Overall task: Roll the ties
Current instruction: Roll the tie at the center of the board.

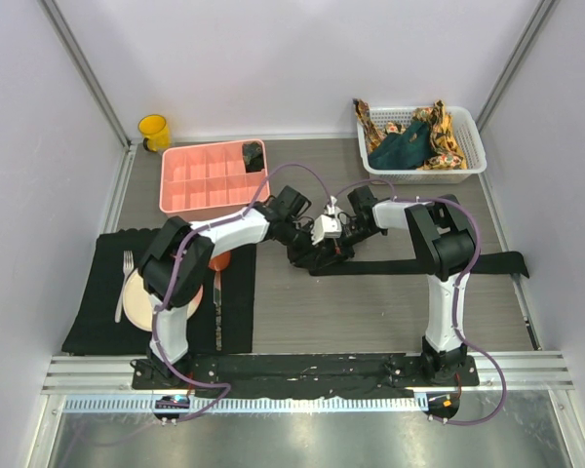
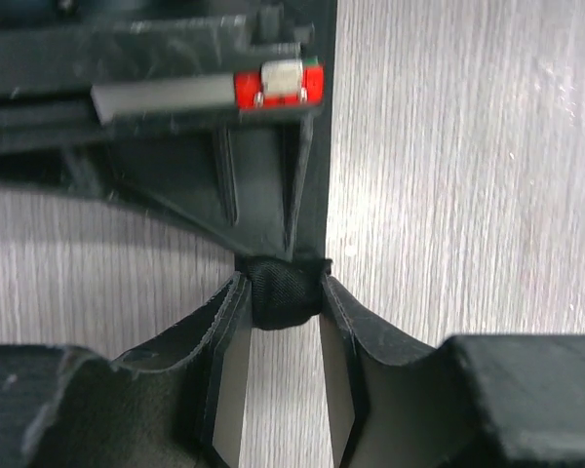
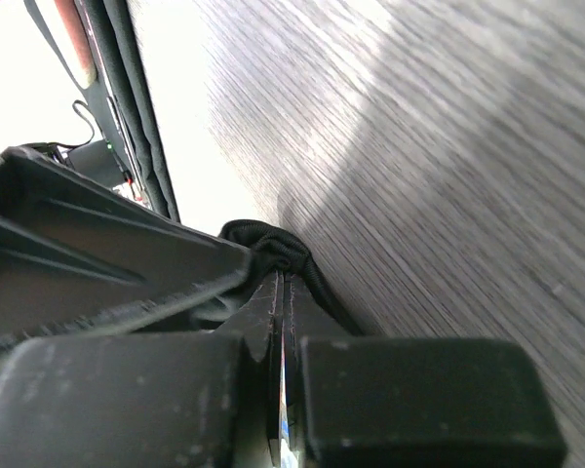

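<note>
A black tie (image 1: 419, 264) lies flat across the middle of the table, its left end wound into a small roll (image 2: 285, 297). My left gripper (image 1: 312, 255) is part open around that roll, one finger (image 2: 232, 331) on each side. My right gripper (image 1: 333, 249) meets it from the opposite side. In the right wrist view its jaws are shut, with the black roll (image 3: 273, 249) wrapped round the tips of the right gripper (image 3: 283, 280). A dark teal tie (image 1: 402, 146) and orange patterned ties (image 1: 447, 136) lie in the white basket (image 1: 473, 156) at the back right.
A pink divided tray (image 1: 200, 180) at the back left holds a black roll (image 1: 253, 154) in one compartment. A yellow cup (image 1: 154, 132) stands behind it. On the left, a black mat (image 1: 97, 312) carries a plate (image 1: 136, 304), fork (image 1: 125, 283) and knife (image 1: 217, 304).
</note>
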Robot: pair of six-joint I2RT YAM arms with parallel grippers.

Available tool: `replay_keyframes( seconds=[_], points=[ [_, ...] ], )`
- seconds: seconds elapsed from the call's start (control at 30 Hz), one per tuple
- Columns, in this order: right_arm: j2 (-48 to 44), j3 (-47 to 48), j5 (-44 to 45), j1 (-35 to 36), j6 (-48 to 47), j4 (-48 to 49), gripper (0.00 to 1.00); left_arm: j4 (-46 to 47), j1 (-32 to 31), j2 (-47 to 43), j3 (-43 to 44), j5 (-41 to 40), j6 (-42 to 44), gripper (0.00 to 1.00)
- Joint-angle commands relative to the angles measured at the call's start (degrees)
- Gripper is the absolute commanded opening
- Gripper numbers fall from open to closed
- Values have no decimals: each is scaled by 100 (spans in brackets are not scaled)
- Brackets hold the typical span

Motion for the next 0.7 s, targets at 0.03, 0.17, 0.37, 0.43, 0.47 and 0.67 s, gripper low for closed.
replay_keyframes(
  seconds=[0.03, 0.17, 0.37, 0.43, 0.47, 0.67],
  points=[
    [251, -55, 1012, -17, -337, -71, 1, 37, -294, 339, 344, -363, -213, 37],
    [190, -73, 933, -26, -302, -27, 1, -192, -435, 488, 353, -846, -12, 37],
    [-161, -11, 705, -69, -258, -141, 2, -771, -462, 585, 336, -1356, 463, 34],
    [-276, 41, 591, -122, -258, -281, 5, -939, -462, 585, 318, -1392, 621, 33],
    [-389, 42, 538, -148, -250, -334, 10, -965, -470, 585, 300, -1401, 648, 33],
    [-689, -90, -15, -245, 126, -371, 29, -931, -461, 629, 353, -1260, 657, 34]
  ],
)
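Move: My left fingers already hold the small rolled left end of the tie, right at the hand point. The flat strip it is going down to starts about 3 cm to the right and 3 cm below, straight across. From this hand the orange mug stands some 24 cm left, about level in reach; the pink tray's middle is 24 cm left and 18 cm farther out. For my right hand, shut beside the roll, that rolled end is about 3 cm left and 2 cm higher. I keep the rolled end between my left fingers and set it down: first about 1 cm to the right, then mostly straight down, nearly 2 cm in all, tipping the wrist some 10 degrees as I press it onto the strip. Meanwhile my right hand stays shut beside the roll, then opens its fingers part-way, lets go of the cloth and backs off rightward and up by a centimetre or so. ##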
